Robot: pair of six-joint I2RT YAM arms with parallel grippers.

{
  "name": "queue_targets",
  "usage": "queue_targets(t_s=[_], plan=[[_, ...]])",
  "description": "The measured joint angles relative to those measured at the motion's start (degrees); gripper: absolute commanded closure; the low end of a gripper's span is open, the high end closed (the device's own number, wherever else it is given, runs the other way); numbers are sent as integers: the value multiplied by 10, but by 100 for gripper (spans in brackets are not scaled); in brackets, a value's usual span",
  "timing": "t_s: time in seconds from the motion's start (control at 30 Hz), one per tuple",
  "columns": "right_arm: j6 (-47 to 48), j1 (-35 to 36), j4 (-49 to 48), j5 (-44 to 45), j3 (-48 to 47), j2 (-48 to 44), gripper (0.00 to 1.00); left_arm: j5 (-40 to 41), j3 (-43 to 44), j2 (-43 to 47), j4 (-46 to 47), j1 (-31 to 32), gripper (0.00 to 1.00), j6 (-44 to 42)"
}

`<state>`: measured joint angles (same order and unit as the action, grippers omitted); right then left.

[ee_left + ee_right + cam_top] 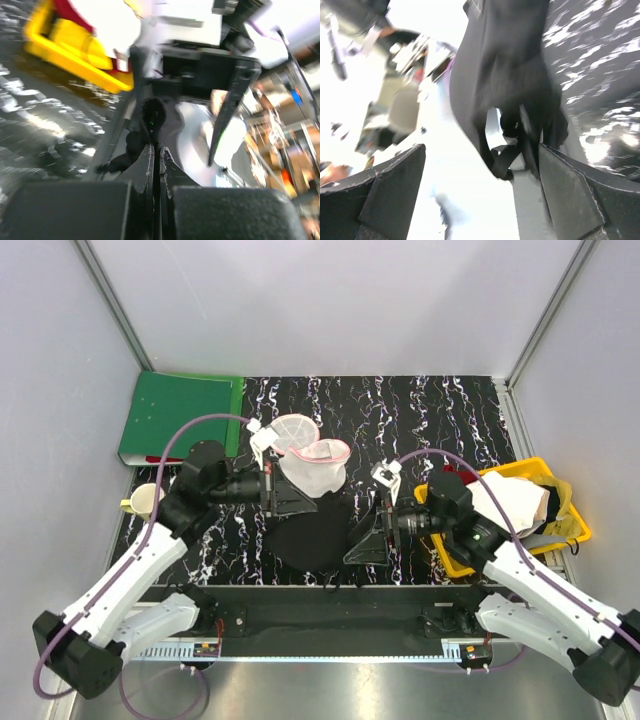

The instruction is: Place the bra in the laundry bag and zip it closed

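Observation:
The black bra hangs from my left gripper above the marbled table, just in front of the laundry bag. That bag is a white mesh drum with a pink rim, standing open. My left gripper reaches in from the left to the bra's upper edge. In the left wrist view its jaws are pressed together, with black fabric bunched at the tips. My right gripper is at the bra's right side. In the right wrist view it stands wide open, and the bra and a strap loop hang loose between the fingers.
A yellow basket holding white and red clothes sits at the right, behind my right arm. A green folder lies at the back left. A cream cup stands by my left arm. White walls enclose the table.

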<state>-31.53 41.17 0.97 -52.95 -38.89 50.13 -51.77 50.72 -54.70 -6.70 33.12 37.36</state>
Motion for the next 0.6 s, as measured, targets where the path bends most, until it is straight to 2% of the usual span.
queue_targets(t_s=[0.17,0.3,0.47,0.6], plan=[[14,0,77,128,1,-49,0,-3,-6,37,-78,-73,100,-36],[23,0,152,189,-3,-53,0,24,19,47,-163,-98,100,-80],[12,0,184,168,-19,-21,0,58,73,50,-208,-99,100,-106],[-24,9,140,132,-12,17,0,70,117,41,-216,-99,100,-108]])
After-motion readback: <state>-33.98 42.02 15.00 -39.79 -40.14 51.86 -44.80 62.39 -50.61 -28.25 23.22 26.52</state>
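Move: The left hand, holding the black bra shut in its fingers, has the laundry bag some 24 cm ahead, level sideways and about 25 cm below; the mesh disc lies another 10 cm out and about 6 cm to the bag's left. The right hand is wide open and empty: the hanging bra's middle is roughly 9 cm to its left, 4 cm ahead and 4 cm lower, while the yellow bin sits about 36 cm right, 14 ahead and 23 below. Still pinching the bra, the left hand draws it about 5 cm left and 3 cm forward, away from the right gripper, dipping slightly before rising to end about 3 cm higher, and turning some 15 degrees counter-clockwise. The right hand, fingers staying wide open, goes forward and right, then eases partly back while sinking about 5 cm, fingertips tilting down. ##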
